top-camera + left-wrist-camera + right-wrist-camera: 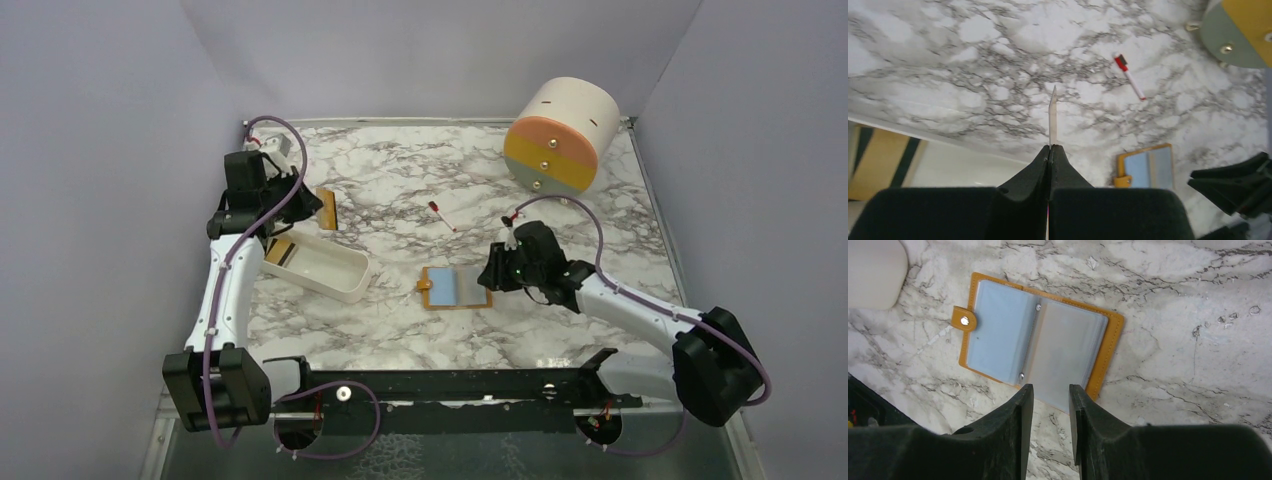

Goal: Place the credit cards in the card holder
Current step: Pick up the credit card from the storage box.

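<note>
The card holder [457,288] lies open on the marble, orange rim with blue-grey pages; it also shows in the right wrist view [1040,342] and the left wrist view [1146,166]. My right gripper [492,276] is open and empty, its jaws [1050,390] hovering above the holder's right-hand part. My left gripper [312,205] is shut on a golden-orange credit card [327,208], held above the table left of centre; in the left wrist view the card [1052,117] shows edge-on between the closed jaws [1050,148]. Another golden-orange card [280,250] with a dark stripe lies in the white tray, also in the left wrist view [883,162].
A white oblong tray [335,275] stands left of the holder. A small red-and-white stick [440,215] lies mid-table. A big cream-orange drum [560,135] lies at the back right. Purple-grey walls close in on three sides.
</note>
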Robot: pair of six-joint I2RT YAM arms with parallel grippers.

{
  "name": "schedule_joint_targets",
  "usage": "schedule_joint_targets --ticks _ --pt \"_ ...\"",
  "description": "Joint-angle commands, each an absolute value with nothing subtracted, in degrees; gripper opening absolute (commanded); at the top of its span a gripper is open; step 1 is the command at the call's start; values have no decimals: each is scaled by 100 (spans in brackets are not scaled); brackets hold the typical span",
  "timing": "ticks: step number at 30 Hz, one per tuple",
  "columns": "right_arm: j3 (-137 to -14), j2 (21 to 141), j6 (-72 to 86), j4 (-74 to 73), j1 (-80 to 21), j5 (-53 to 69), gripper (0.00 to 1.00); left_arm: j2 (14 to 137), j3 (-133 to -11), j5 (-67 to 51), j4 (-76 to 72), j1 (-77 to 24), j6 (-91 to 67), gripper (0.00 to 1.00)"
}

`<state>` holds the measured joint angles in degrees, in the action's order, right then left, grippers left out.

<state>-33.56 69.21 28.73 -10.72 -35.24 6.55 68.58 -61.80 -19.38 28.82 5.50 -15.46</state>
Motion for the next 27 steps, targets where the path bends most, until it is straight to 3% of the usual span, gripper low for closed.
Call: schedule_joint_targets --ticks 1,9,12,16,22,27 --pt "-3704 6653 3074 -1000 -3550 1097 32 6750 -6042 -3850 2642 508 -2314 0" --pt "-3458 6486 4894 1381 -3551 3017 47 6382 -5188 -5103 1196 53 -3714 0" --pt "-3190 6684 5756 2842 -3551 3260 53 6263 -4897 -5295 621 -253 -4244 0" --pt "-3310 7211 6175 3521 -3551 3487 59 6118 -4493 -5287 -297 -887 -5105 0" --pt "-3387 7534 6492 4135 -3551 3753 59 6025 -3954 -5124 -1574 -1433 -6153 0" --pt "-3201 7621 6769 4781 -3550 4004 52 6014 -3938 -4946 -1631 -1668 -6194 0"
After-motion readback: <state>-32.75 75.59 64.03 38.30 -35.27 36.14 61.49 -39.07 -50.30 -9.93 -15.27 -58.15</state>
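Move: The left gripper holds the credit card; the open right gripper it is carried to lies about 12 cm back, 37 cm right and 16 cm lower. From the left gripper, the card holder is some 10 cm back, 30 cm right and 22 cm down; the storage box about 6 cm back, 3 cm left and 20 cm below. From the right gripper, the card is roughly 14 cm ahead, 36 cm left and 14 cm above, the card holder 3 cm ahead, 7 cm left, 6 cm below. Swing the left gripper about 19 cm right and 10 cm back, rising slightly, keeping the card pinched and turning the fingers clockwise to point it across at the right gripper. Meanwhile raise the right gripper some 15 cm and take it 11 cm left, rolling its fingers up by about 50 degrees to face the card and opening them wider. ##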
